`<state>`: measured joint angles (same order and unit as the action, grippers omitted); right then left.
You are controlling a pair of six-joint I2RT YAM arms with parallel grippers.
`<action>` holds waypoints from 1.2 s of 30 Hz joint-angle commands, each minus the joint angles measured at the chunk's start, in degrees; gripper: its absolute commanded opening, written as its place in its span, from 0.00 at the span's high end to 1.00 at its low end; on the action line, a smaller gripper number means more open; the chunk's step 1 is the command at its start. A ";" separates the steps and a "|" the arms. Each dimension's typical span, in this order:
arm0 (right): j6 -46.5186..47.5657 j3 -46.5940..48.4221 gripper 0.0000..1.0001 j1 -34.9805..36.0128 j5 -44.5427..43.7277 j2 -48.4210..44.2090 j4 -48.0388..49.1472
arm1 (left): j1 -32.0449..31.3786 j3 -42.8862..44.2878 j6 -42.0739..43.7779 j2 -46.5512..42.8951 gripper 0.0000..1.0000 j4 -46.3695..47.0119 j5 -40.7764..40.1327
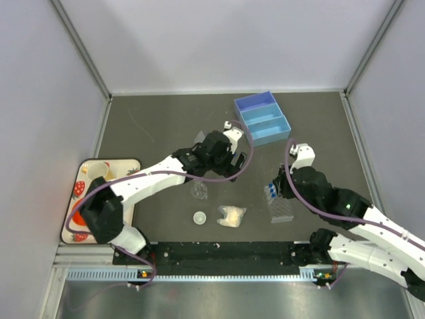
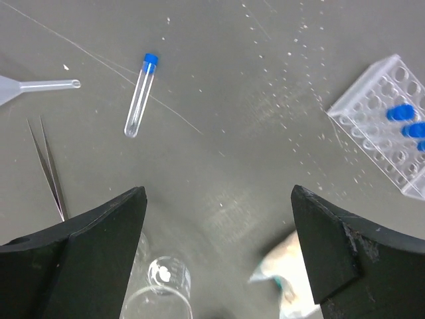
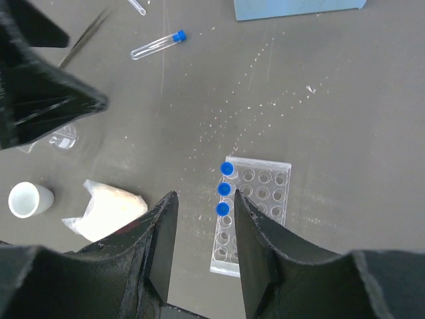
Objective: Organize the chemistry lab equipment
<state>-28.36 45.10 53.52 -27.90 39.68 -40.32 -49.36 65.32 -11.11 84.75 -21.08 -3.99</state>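
Note:
The clear tube rack (image 3: 255,219) (image 1: 281,206) stands on the dark table with three blue-capped tubes (image 3: 226,189) upright along its left column. My right gripper (image 3: 204,196) hovers above that column, open, with nothing between its fingers. One more blue-capped tube (image 2: 141,94) (image 3: 158,45) lies loose on the table. My left gripper (image 2: 219,193) hangs wide open and empty above the table. Below it the tiny clear flask (image 2: 163,279) (image 1: 199,191) sits by its left finger and the pale packet (image 2: 289,272) (image 1: 232,216) by its right. The white round dish (image 1: 200,217) (image 3: 26,199) stands near the packet.
One blue bin sits at the back of the table. Thin tweezers (image 2: 46,166) and a clear funnel (image 2: 26,86) lie left of the loose tube. The strawberry-print tray (image 1: 113,161) with a yellow cup (image 1: 98,171) rests at the far left edge.

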 commanded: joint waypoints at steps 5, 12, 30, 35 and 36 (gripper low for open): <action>2.78 3.94 0.60 0.62 1.88 -4.61 -3.27 | 6.64 8.24 2.85 10.77 0.07 1.92 3.64; 3.13 4.03 0.60 0.71 3.20 -7.33 -3.81 | 9.64 14.56 3.99 19.12 0.10 -1.41 6.72; 3.31 2.80 0.60 0.62 3.38 -9.62 -4.25 | 11.39 21.78 4.96 32.32 0.23 -6.43 5.04; 3.05 2.71 0.60 0.62 3.38 -9.71 -4.25 | 11.92 22.13 5.23 33.20 0.29 -6.43 5.22; 3.05 2.71 0.60 0.62 3.38 -9.71 -4.25 | 11.92 22.31 5.31 33.55 0.29 -6.34 5.22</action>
<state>-25.54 46.30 53.52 -24.88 30.52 -44.64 -37.87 85.19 -6.85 117.54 -27.83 1.02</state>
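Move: Straight ahead of the left hand, about 11 cm out and 15 cm below, lies the last loose test tube. From that tube, the tweezers are some 10 cm to the left and level with it; the funnel is about 6 cm farther out and 7 cm left; the blue tray's middle is some 15 cm farther out and 13 cm right. From the right hand, the tube is about 19 cm ahead, 15 cm left and 19 cm below. Swooping down towards the loose test tube, the left hand goes forward about 9 cm while sinking, then drops almost straight, some 13 cm lower in all. Its wrist tips some 20 degrees so the fingers point more steeply down, and they narrow to roughly three quarters open, still short of the tube. The empty right hand eases a few centimetres up, back and to the right, away from the rack. ##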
